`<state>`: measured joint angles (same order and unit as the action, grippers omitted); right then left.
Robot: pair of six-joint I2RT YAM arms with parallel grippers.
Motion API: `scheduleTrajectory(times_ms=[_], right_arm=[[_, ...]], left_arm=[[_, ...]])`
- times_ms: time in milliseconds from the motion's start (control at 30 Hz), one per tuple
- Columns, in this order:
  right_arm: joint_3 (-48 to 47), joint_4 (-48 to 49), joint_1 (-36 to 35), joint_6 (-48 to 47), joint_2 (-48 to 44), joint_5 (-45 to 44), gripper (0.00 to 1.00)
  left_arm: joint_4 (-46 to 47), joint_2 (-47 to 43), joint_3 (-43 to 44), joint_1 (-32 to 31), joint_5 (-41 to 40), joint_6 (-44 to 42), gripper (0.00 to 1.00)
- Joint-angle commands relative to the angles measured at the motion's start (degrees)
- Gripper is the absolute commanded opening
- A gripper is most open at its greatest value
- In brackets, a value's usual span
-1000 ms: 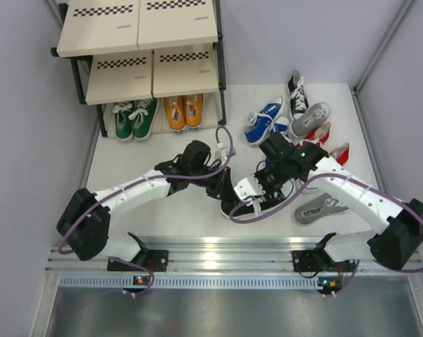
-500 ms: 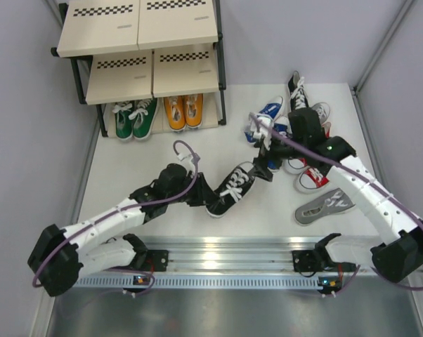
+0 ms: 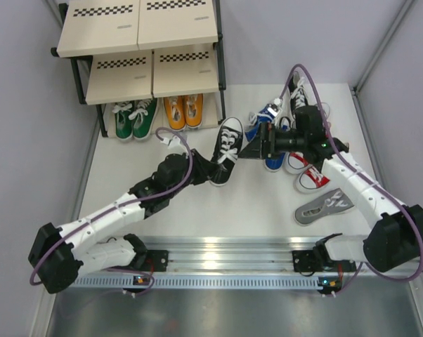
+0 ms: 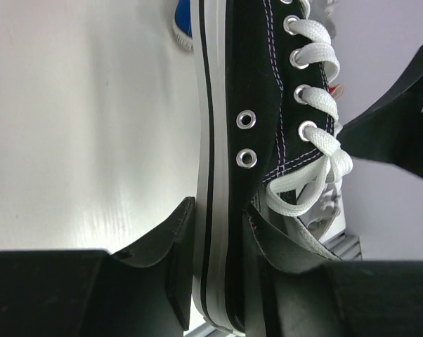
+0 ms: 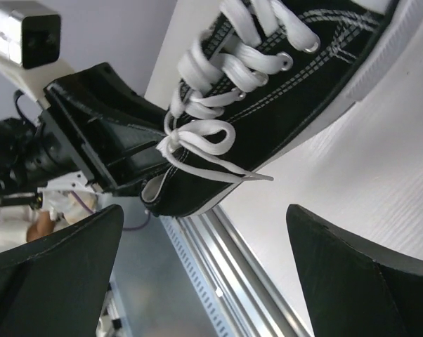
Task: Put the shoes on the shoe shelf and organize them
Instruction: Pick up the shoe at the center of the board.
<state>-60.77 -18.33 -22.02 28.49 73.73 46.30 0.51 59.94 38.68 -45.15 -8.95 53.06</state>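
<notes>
My left gripper (image 3: 209, 170) (image 4: 222, 263) is shut on the heel end of a black sneaker (image 3: 226, 148) (image 4: 257, 105), one finger on the white sole and one inside the collar. The shoe's toe points towards the shoe shelf (image 3: 138, 35). Just right of the shoe, my right gripper (image 3: 254, 149) (image 5: 204, 270) stands wide open with nothing between its fingers; its view looks at the black sneaker (image 5: 282, 112). On the shelf's lowest board stand a green pair (image 3: 135, 118) and an orange pair (image 3: 183, 111). Blue (image 3: 265, 121), black (image 3: 296, 87), grey (image 3: 324, 206) and red (image 3: 314, 176) shoes lie at the right.
The shelf's two upper boards carry checkered strips and no shoes. Grey walls close in the left and right sides. A metal rail (image 3: 232, 253) with both arm bases runs along the near edge. The loose shoes crowd the right arm's side.
The right gripper let go of the black sneaker, opened wide and moved up and away from the rail. The left arm carried the sneaker up and away from the rail, towards the shelf.
</notes>
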Motion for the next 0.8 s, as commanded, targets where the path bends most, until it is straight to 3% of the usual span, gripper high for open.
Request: scheduleTrajectory(times_ms=[0,133,233,500,600,767], right_arm=[[-3.02,3.13,-1.44,11.15,0.62,-5.07,0.99],[-7.86,-4.41,-6.44,1.69,1.32,-15.51,0.98],[-8.75,-5.49,-8.39,0.61,2.11,-19.21,0.95],[-11.47,-7.25,-10.23,-0.72,4.57,-21.43,0.82],[-11.12,-6.82,-10.50,1.56,6.50,-20.82,0.76],[-12.96,-6.28,-10.76,2.01,9.76,-20.38,0.52]], left_arm=[[12.49,0.00,5.62,-1.17,-6.32,2.05,0.00],[12.85,1.22,8.25,-1.88,-8.89,1.09,0.00],[12.85,2.45,9.74,-1.88,-8.81,0.03,0.00],[13.19,4.48,11.69,-2.93,-9.42,-3.04,0.00],[15.38,4.39,11.16,-3.37,-10.12,-3.57,0.00],[16.36,4.04,10.37,-3.63,-10.21,-3.32,0.00]])
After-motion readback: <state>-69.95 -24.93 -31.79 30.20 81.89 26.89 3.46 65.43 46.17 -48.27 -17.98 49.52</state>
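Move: Just off the right hand's open fingers, the black shoe's middle hangs about 6 cm left, 2 cm forward and 2 cm below. The left hand already grips its heel part; the middle is some 5 cm ahead and 3 cm right of that hand, slightly higher. On the board, the nearer blue shoe lies about 11 cm ahead and 8 cm right of the right hand, the other blue one 20 cm ahead and 4 cm right, both some 20 cm lower. Lifting the black shoe about 4 cm and carrying it some 3 cm forward in an unchanged grip, the left hand tips its fingers slightly up, then holds nearly still. The right hand slides in leftward and a bit forward, sinking at the end, about 5 cm in all, its wrist turning some 15 degrees; its wide-open fingers close roughly halfway around the shoe's rear part by the lace bow. ##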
